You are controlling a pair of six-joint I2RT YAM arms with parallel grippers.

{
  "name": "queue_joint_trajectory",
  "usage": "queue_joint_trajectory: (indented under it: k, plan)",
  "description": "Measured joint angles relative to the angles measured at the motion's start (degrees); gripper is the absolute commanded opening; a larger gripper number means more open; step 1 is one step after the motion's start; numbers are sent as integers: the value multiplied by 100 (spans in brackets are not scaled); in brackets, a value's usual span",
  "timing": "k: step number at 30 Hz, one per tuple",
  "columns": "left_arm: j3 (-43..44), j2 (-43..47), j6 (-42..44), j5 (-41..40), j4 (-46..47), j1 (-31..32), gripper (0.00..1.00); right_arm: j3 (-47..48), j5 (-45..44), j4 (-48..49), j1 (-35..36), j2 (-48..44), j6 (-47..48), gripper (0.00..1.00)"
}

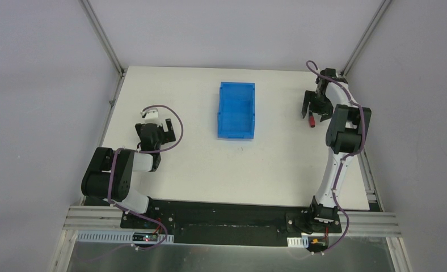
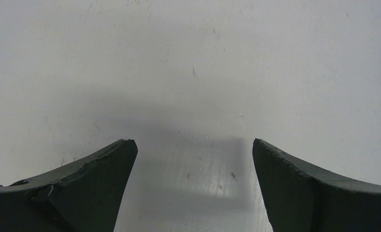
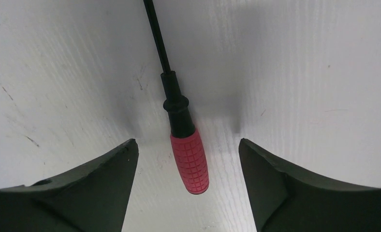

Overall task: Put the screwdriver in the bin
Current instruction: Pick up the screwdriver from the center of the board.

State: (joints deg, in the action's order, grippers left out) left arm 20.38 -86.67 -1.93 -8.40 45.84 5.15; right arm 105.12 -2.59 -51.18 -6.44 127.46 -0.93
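Observation:
The screwdriver (image 3: 188,159) lies flat on the white table, its red ribbed handle towards the camera and its dark shaft running away. My right gripper (image 3: 187,145) hovers low over it, open, a finger on each side of the handle with a gap to both. In the top view the right gripper (image 1: 315,111) is at the table's far right and the red handle (image 1: 312,121) shows just below it. The blue bin (image 1: 237,110) stands open-topped at the table's middle back, well left of the screwdriver. My left gripper (image 2: 193,145) is open over bare table at the left (image 1: 165,128).
A frame post (image 1: 103,35) rises at the back left corner and another (image 1: 364,37) at the back right, close behind the right arm. The table's right edge (image 1: 362,164) runs just beside that arm. A black base plate (image 1: 227,218) spans the near edge.

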Motion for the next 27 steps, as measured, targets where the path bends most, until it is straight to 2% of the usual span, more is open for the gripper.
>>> queue_joint_trajectory:
  k: [8,20,27]
  plan:
    - [0,0,0,0,0,0,99,-4,68,20,0,140,-2,67]
    - [0,0,2,0,0,0,99,-42,70,138,33,140,7,19]
    - [0,0,0,0,0,0,99,-105,68,199,39,87,24,15]
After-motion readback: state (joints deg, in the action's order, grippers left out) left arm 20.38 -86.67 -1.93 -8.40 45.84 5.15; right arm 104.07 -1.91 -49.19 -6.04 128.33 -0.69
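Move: The screwdriver lies on the board beneath the right hand, its middle about 2 cm ahead, 1 cm to the left and 2 cm lower, with the red handle nearest the robot and already between the parted fingers. The blue bin stands some 32 cm to that hand's left and 2 cm farther out, its middle about 1 cm above the hand point. From the idle left hand the screwdriver is roughly 64 cm to the right, 8 cm ahead and 3 cm down. The right hand sinks its last 1 cm or so over the screwdriver, fingers still pointing steeply down and already part-way closed, then stays low with barely half a centimetre of drift to the left. Down there the fingers close from wide open to about a quarter, from either side, and pinch the front end of the red handle just behind the black collar, where they stop, without lifting yet. ##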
